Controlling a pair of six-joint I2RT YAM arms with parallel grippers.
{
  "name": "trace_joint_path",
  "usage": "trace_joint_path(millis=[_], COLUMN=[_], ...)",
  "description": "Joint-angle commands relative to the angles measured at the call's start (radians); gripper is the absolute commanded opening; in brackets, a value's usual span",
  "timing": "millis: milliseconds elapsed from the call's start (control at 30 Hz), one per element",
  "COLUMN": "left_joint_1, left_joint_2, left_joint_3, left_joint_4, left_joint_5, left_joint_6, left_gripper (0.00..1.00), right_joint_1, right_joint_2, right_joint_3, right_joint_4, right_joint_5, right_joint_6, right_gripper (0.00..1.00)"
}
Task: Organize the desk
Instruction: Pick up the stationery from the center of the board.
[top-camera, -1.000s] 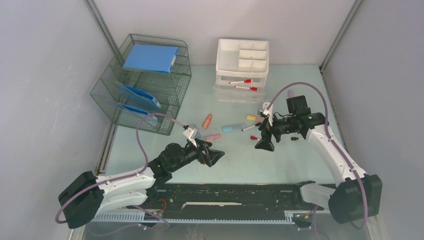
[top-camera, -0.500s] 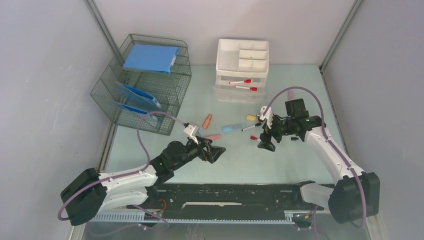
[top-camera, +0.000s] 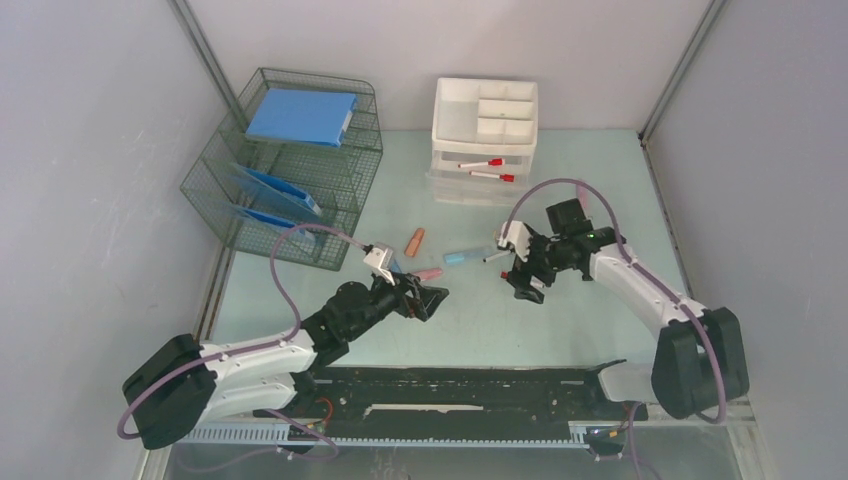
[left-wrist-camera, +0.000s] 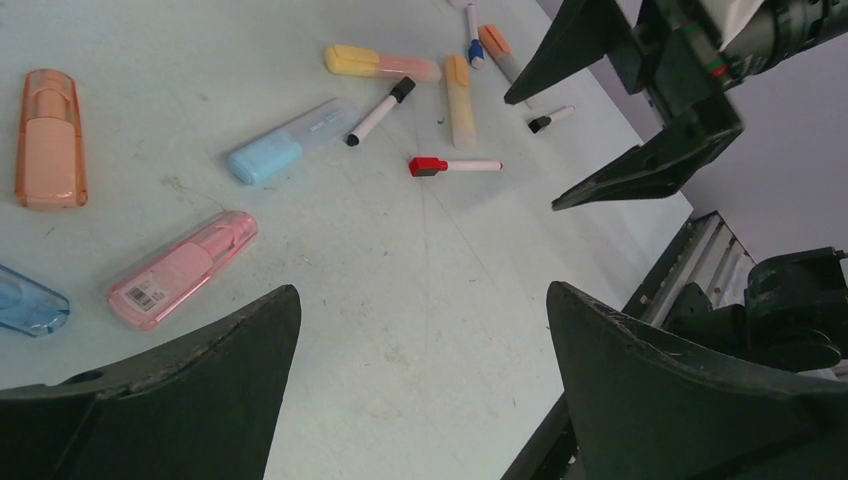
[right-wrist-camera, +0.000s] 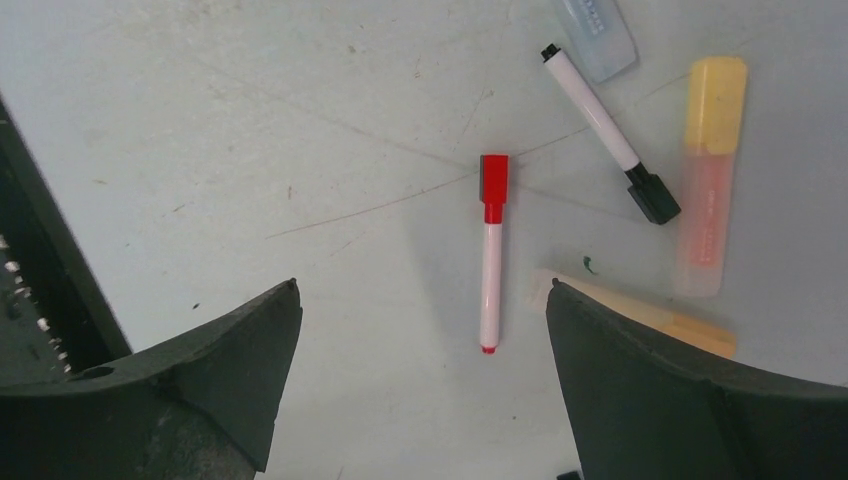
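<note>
The desk (top-camera: 560, 320) is a pale mint-green tabletop strewn with pens in its middle. My left gripper (top-camera: 430, 300) hovers open over bare desk (left-wrist-camera: 420, 230), a pink highlighter (left-wrist-camera: 183, 268) just beyond its left finger. My right gripper (top-camera: 522, 285) is open above a red-capped marker (right-wrist-camera: 491, 255), whose tail end lies between the fingers (right-wrist-camera: 230, 350). A black-capped marker (right-wrist-camera: 605, 120), a yellow-orange highlighter (right-wrist-camera: 708, 200) and a light blue highlighter (left-wrist-camera: 290, 140) lie close by. An orange highlighter (top-camera: 414, 241) sits further left.
A green wire tray rack (top-camera: 290, 170) holding blue folders stands at the back left. A white drawer organizer (top-camera: 485, 135) at the back centre has two red-capped markers in its open drawer. The black front rail (top-camera: 460, 385) runs along the near edge.
My right arm has moved down and its gripper now sits lower over the red-capped marker. My left gripper has edged slightly forward. Both stay open.
</note>
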Motion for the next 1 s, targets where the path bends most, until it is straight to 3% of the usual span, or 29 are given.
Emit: trace_joint_path(millis=[0,233,433,967], left_joint_1=[0.008,0.008,0.007,0.008], left_joint_2=[0.009,0.017,0.02,0.02], left_joint_3=[0.016,0.013,0.011,0.004], left_joint_4=[0.037,0.037,0.037,0.047], left_joint_5=[-0.039,-0.036,-0.037,-0.02], left_joint_6=[-0.013,-0.023,-0.026,-0.043], left_gripper=[1.0,1.0,1.0,1.0], right_joint_1=[0.073,0.12,0.125,0.161], right_joint_2=[0.082,0.181,0.264,0.35], right_joint_3=[-0.003,-0.002,0.031,0.072], right_joint_4=[0.103,0.209,0.208,0.156], right_joint_5=[0.18,0.31,0.341,0.355], right_joint_6=[0.085,0.182,0.213,0.221], right_gripper=[0.96,0.83,0.56,0.15])
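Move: The red-capped marker lies on the table under the right hand, its middle about 3 cm ahead, level sideways and some 8 cm below. From that hand the black-capped marker sits roughly 11 cm ahead and 5 cm left, the orange highlighter 10 cm ahead and 5 cm right, and the yellow-capped highlighter 15 cm ahead and 1 cm left. From the left hand the red-capped marker is about 6 cm ahead, 24 cm right and 13 cm lower. The red-capped marker is pinched across its barrel just behind the cap: the right hand sinks about 8 cm onto it, easing some 3 cm forward, while its wrist tips by around 20 degrees until the fingers point more steeply down. The wide-open fingers start closing early and come nearly shut on the barrel, the hand staying low at the end. ##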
